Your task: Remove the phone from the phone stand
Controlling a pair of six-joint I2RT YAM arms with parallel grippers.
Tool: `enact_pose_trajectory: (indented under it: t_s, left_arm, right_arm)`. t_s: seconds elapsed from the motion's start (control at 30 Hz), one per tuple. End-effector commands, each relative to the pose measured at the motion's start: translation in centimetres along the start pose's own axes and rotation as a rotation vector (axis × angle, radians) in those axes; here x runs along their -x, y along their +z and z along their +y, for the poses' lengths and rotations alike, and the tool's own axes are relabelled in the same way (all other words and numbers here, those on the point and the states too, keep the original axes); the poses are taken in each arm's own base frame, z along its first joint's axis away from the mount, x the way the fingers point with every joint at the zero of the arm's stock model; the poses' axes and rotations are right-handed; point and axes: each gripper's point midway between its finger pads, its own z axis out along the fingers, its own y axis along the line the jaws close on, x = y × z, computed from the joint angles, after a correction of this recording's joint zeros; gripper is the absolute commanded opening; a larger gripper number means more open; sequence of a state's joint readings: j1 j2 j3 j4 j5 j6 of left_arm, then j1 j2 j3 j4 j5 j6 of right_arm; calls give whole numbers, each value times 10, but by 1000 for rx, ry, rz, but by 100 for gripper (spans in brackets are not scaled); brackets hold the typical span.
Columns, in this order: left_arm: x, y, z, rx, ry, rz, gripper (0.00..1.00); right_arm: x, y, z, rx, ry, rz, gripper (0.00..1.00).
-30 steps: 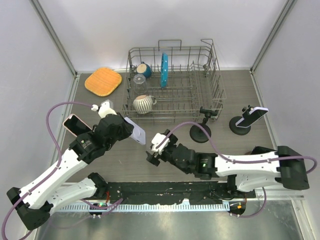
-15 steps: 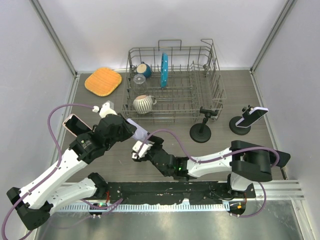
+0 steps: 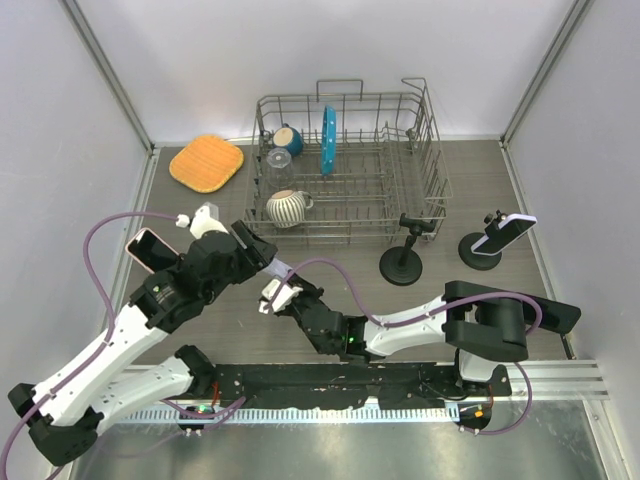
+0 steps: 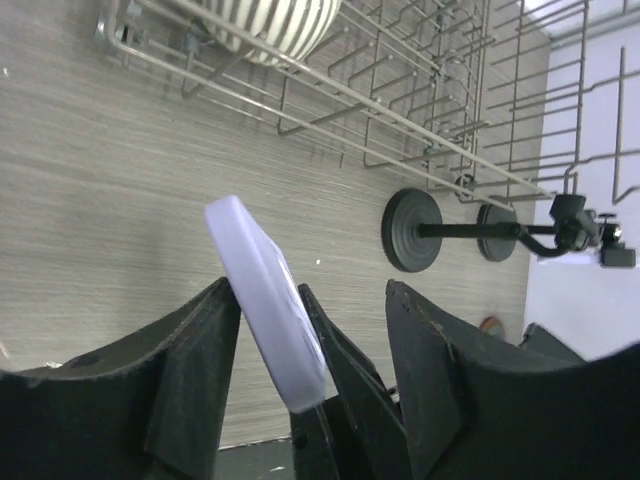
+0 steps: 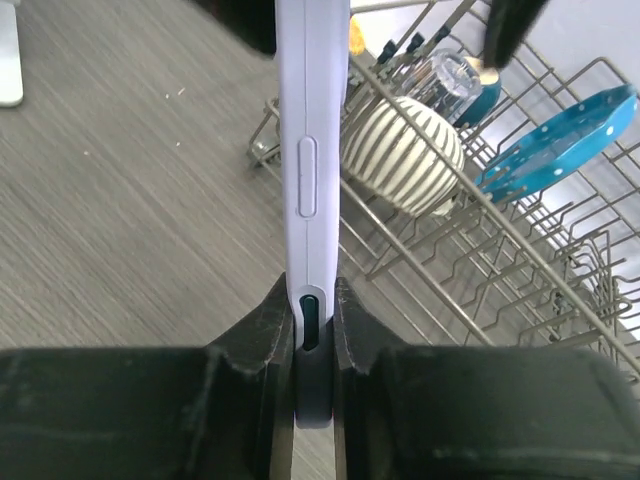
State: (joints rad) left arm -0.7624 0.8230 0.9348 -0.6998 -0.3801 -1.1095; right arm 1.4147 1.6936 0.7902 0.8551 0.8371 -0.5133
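Note:
A lavender phone [image 3: 275, 268] hangs edge-on above the table between both grippers. My right gripper [image 3: 277, 296] is shut on its lower end; in the right wrist view both fingers press the phone [image 5: 312, 150] at the right gripper [image 5: 315, 305]. My left gripper [image 3: 262, 254] stands open around the phone's upper part. In the left wrist view the phone [image 4: 262, 290] leans by one finger [image 4: 195, 370] of the left gripper [image 4: 312, 290], with a wide gap to the other finger. A black phone stand [image 3: 402, 262] stands empty by the rack; its base [image 4: 412, 232] shows in the left wrist view.
A wire dish rack [image 3: 400, 190] at the back holds a striped cup [image 3: 290, 207], a blue plate [image 3: 328, 140] and a glass. An orange pad [image 3: 206, 162] lies back left. A pink phone [image 3: 150, 248] sits by my left arm. Another phone [image 3: 505, 230] rests on a stand at right.
My right gripper moved left to the lavender phone and closed on its lower end. My left gripper's jaws opened off the phone.

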Motion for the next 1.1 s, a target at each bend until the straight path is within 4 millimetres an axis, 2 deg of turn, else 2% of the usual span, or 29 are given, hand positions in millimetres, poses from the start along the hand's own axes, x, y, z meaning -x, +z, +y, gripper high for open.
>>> enact_pose_trajectory:
  t_s: [0.0, 0.07, 0.13, 0.17, 0.23, 0.27, 0.33, 0.37, 0.4, 0.43, 0.47, 0.53, 0.67, 0.73, 0.9, 0.93, 1.0, 1.07]
  left_arm:
    - [31, -17, -18, -91, 36, -114, 72]
    - [42, -24, -22, -126, 123, -165, 86]
    - [53, -32, -24, -151, 186, -215, 91]
    - [64, -41, -24, -160, 247, -262, 95]
    - [78, -51, -25, -169, 293, -324, 97]
    - [88, -61, -24, -169, 319, -368, 98]
    - [104, -73, -21, -156, 393, -436, 99]
    - [107, -75, -18, -145, 414, -459, 99]
    - [115, -83, -11, -126, 454, -502, 99]
    - [119, -86, -12, -132, 464, -529, 100]
    - [117, -82, -6, -120, 487, -534, 100]
    - [122, -88, 1, -114, 512, -583, 100]
    - [110, -75, 19, -87, 531, -591, 100]
    - [108, -74, 21, -95, 523, -598, 100]
    - [106, -70, 30, -62, 547, -592, 100]
    - [107, -70, 31, -54, 548, -595, 100]
    - [106, -68, 36, -39, 554, -595, 100]
    - [104, -65, 37, -46, 548, -587, 100]
  right_arm:
    - [29, -4, -9, -7, 151, -38, 1]
    - [24, -8, -7, 16, 179, -12, 1]
    - [18, -12, -2, 53, 190, 24, 1]
    - [19, -14, -3, 59, 249, 31, 1]
    - [10, -19, 4, 106, 278, 71, 1]
    - [13, -21, 2, 126, 319, 74, 1]
    - [4, -22, 8, 181, 435, 133, 1]
    - [6, -23, 7, 203, 484, 137, 1]
    - [2, -19, 1, 198, 544, 156, 1]
    - [-6, -20, 3, 209, 634, 206, 1]
    - [-6, -22, 11, 264, 708, 234, 1]
    - [-14, -17, 6, 263, 863, 288, 1]
    - [-14, -13, 10, 304, 1012, 318, 1]
    - [-17, -7, 16, 311, 1047, 344, 1]
    - [-7, 3, 45, 396, 1218, 355, 1]
    - [-14, 7, 55, 400, 1235, 377, 1]
    - [-9, 13, 63, 413, 1308, 377, 1]
    - [-19, 17, 74, 408, 1334, 405, 1]
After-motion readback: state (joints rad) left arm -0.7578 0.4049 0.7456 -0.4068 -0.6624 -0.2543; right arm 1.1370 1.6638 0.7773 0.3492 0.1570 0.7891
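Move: Between the two hands hangs the phone, still gripped by the right: its middle is about 2 cm ahead, 3 cm left and 3 cm above the right hand. The bare table spot to lay it on is some 1 cm ahead, 3 cm left and 16 cm down. The phone stand is about 10 cm ahead and 27 cm right; the striped cup, roughly 24 cm ahead, level sideways. From the left hand, the phone is 2 cm back, 3 cm right, 3 cm below. Keeping its pinch on the phone, the right hand sinks about 10 cm towards the bare table, easing slightly back, and rolls and tips forward some 70 degrees to lay the phone flat. The left fingers, already half open around the phone, spread wide as that hand pulls 10 cm left and up, tilting back, then sinks partway. ##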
